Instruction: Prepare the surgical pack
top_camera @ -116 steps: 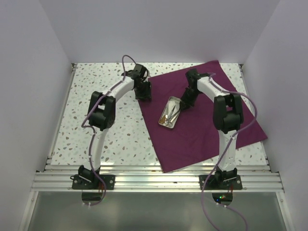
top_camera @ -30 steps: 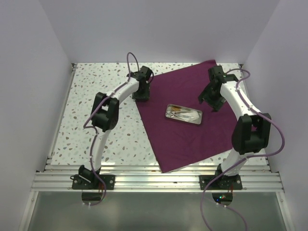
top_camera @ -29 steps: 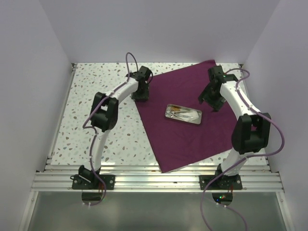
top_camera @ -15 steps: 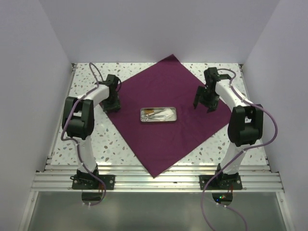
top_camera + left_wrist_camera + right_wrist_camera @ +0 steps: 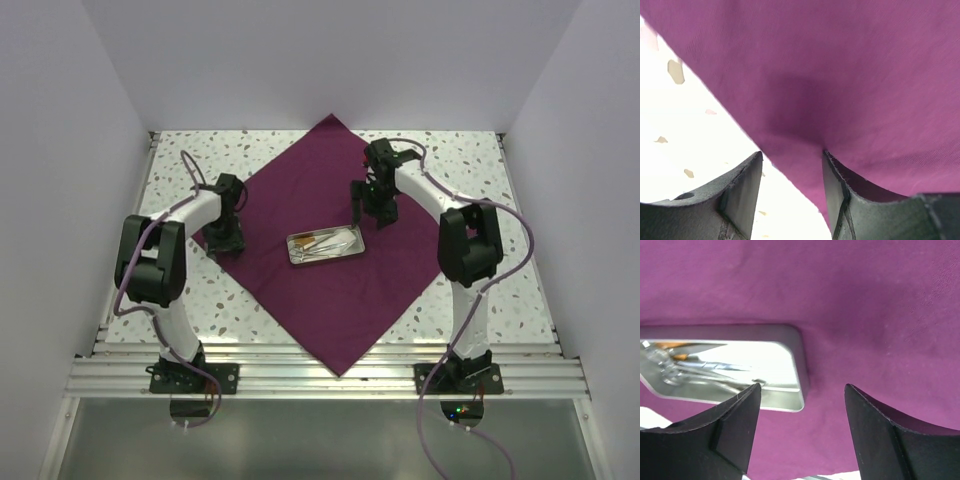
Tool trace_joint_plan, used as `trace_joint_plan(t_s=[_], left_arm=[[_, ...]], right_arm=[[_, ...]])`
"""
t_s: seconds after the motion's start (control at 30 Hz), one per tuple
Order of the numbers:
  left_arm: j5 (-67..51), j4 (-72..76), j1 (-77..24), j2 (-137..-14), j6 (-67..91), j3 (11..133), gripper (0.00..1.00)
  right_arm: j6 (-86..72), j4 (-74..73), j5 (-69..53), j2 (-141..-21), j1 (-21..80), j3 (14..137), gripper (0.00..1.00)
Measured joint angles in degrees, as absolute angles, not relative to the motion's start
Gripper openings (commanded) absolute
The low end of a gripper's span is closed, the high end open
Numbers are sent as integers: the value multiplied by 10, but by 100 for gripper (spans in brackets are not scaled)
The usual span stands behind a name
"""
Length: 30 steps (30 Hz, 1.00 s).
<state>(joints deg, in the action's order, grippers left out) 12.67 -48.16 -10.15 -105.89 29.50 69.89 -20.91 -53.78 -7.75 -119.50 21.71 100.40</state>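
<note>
The surgical pack's plum-purple cloth point(image 5: 330, 295) lies flat on the table as a diamond. A small steel tray point(image 5: 325, 245) with steel instruments point(image 5: 695, 371) and an orange strip point(image 5: 676, 346) sits at its middle. My left gripper point(image 5: 228, 243) is down at the cloth's left corner. Its jaws stand apart, and its right fingertip point(image 5: 832, 165) presses on the cloth point(image 5: 840, 75), whose edge runs between them. My right gripper point(image 5: 370, 214) hangs open over the cloth just right of the tray's end point(image 5: 799, 365), with nothing between the jaws of this gripper point(image 5: 802, 390).
The speckled white tabletop point(image 5: 180, 285) shows around the cloth, bounded by white walls on three sides. A metal rail point(image 5: 320, 370) with both arm bases runs along the near edge. The cloth's near corner lies over that rail.
The cloth has slid left and turned into a diamond, carrying the tray with it. The left gripper has moved left, and the right one is close to the tray.
</note>
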Motion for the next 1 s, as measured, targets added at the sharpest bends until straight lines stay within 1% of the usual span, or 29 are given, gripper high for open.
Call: trace_joint_plan(t_s=[0.07, 0.17, 0.43, 0.5, 0.53, 0.6, 0.63, 0.73, 0.8, 0.87, 0.93, 1.0], left_arm=[[126, -498, -102, -1055, 296, 700, 56], [126, -519, -102, -1053, 296, 717, 56], [125, -534, -102, -1055, 295, 811, 55], [120, -535, -102, -1057, 295, 832, 55], [118, -534, -102, -1058, 295, 836, 55], [112, -535, -102, -1058, 295, 840, 55], [109, -535, -102, -1058, 295, 840, 55], [104, -540, -102, -1058, 295, 840, 55], [101, -542, -102, -1058, 295, 840, 55], [100, -544, -102, -1057, 295, 840, 55], [97, -546, -102, -1057, 295, 840, 55], [96, -548, -102, -1057, 295, 840, 55]], right_arm=[[-209, -538, -77, -1207, 214, 1007, 66], [-208, -541, -78, -1222, 211, 1011, 63], [-208, -541, -86, -1237, 230, 1016, 59], [-210, -540, -86, -1237, 236, 1016, 53], [-212, -540, -86, -1238, 238, 1016, 46], [-220, -539, -86, -1241, 242, 1016, 40], [-223, -539, -85, -1244, 243, 1016, 33], [-241, -541, -77, -1254, 243, 1016, 22], [-255, -544, -67, -1258, 243, 1016, 20], [-264, -549, -58, -1261, 242, 1021, 12], [-267, -557, -51, -1264, 243, 1029, 10], [-268, -568, -40, -1268, 244, 1037, 9]])
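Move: The tray holding the instruments lies lengthwise to the left of the right hand: its right end wall is only about 1 cm left, 1 cm back and some 5 cm below, its middle roughly 10 cm left, 2 cm back and 6 cm down. Inside it the white pads lie about 5 cm left and 2 cm back of the hand, the gold packets some 15 cm left and 2 cm back. From the left hand the tray's middle is about 25 cm right and 1 cm ahead. The tray's right end wall is taken between the right hand's fingers: the hand sinks about 4 cm onto it, easing slightly back and left, while the wide-open fingers close until they pinch the rim. The left hand meanwhile lifts some 6 cm and reaches 5 cm forward away from the cloth's left edge, fingers staying half open. ##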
